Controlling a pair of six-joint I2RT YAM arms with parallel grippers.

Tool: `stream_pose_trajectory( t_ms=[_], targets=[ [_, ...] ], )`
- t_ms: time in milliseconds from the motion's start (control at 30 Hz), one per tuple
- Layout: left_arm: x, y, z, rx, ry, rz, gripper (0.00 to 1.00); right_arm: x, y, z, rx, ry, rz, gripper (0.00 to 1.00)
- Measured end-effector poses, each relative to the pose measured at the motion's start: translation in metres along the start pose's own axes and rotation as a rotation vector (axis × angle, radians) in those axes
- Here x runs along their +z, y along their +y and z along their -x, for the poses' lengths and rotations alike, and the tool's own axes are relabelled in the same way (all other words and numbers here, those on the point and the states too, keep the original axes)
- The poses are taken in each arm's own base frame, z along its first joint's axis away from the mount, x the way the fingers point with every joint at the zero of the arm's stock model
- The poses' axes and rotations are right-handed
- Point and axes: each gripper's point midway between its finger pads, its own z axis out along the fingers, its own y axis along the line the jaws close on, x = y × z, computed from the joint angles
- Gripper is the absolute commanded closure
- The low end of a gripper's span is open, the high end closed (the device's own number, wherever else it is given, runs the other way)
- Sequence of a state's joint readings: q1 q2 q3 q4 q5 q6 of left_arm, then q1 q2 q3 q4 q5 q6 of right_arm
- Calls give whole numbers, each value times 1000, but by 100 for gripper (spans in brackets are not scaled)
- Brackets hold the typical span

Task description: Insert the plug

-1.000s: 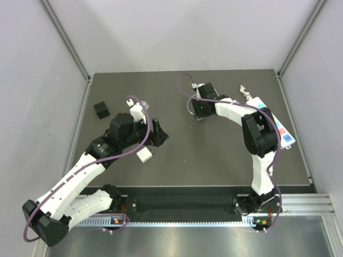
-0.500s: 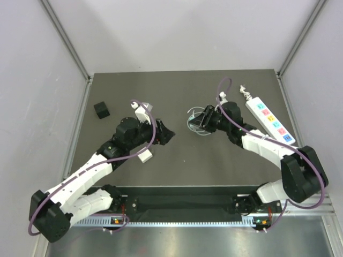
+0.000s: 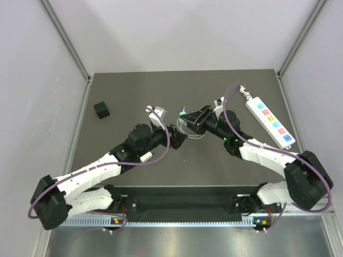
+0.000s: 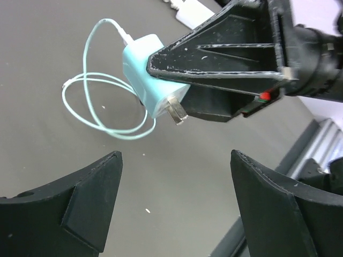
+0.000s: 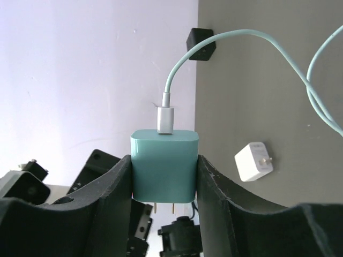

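The plug point(image 5: 164, 166) is a teal charger block with two metal prongs and a teal cable point(image 5: 225, 43) coming out of its back. My right gripper point(image 5: 164, 160) is shut on it, one finger on each side, prongs pointing toward the left arm. From above, the plug point(image 3: 184, 115) hangs over the table's middle in the right gripper point(image 3: 194, 119). My left gripper point(image 3: 179, 138) faces it at close range. In the left wrist view the plug point(image 4: 153, 69) sits above and apart from the left gripper point(image 4: 176, 160), which is open and holds nothing. The white power strip point(image 3: 269, 120) lies at the right.
A white adapter point(image 3: 143, 156) lies on the mat under the left arm and also shows as a white adapter point(image 5: 253, 160) in the right wrist view. A black cube point(image 3: 101, 110) sits at the far left. The teal cable point(image 4: 102, 118) loops in the air.
The right arm has swung the plug left to the table's middle, and the cable came with it. The left arm has moved right to face it, its jaws a little narrower.
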State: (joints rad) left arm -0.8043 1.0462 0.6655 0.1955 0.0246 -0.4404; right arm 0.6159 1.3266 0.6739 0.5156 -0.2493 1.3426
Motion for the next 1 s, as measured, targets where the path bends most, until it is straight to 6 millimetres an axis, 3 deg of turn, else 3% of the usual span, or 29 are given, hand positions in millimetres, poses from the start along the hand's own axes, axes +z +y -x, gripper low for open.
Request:
stream_pose_trajectory(
  t_ms=[200,333,633,1000],
  targets=[
    [8,1,-11,61,0,65,19,3,12,-20,39,16,22,82],
    [8,0,-1,90,-44,112,20,3,16,-32,59,32,28,81],
    [3,11,19,96,-131,201,23,-2,30,-30,63,-1,56,82],
    [2,6,32,101,-177,185,42,-4,35,-32,55,-1,68,77]
  ],
)
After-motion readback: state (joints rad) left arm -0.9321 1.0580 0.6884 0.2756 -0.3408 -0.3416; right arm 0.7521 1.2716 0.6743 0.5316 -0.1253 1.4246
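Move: The plug, already pinched in the right hand with its prongs showing towards the left gripper, is about 5 cm ahead of the left hand and 2 cm to its right, at much the same height. Put the other way, the left gripper waits some 5 cm back and 2 cm left of the right hand. On the table, 19 cm below the left hand, the white charger lies 4 cm back and 16 cm left; the power strip is far off, roughly 15 cm ahead and 42 cm right. The plug, still held by the right fingers, is brought back, up and left about 5 cm in all to the left gripper, mostly in the first half, with a slight roll. The left hand first dips a little, then rises and eases forward 2 cm, swinging some 15 degrees counter-clockwise and tipping its fingers up, while they close partway around the prong end. ##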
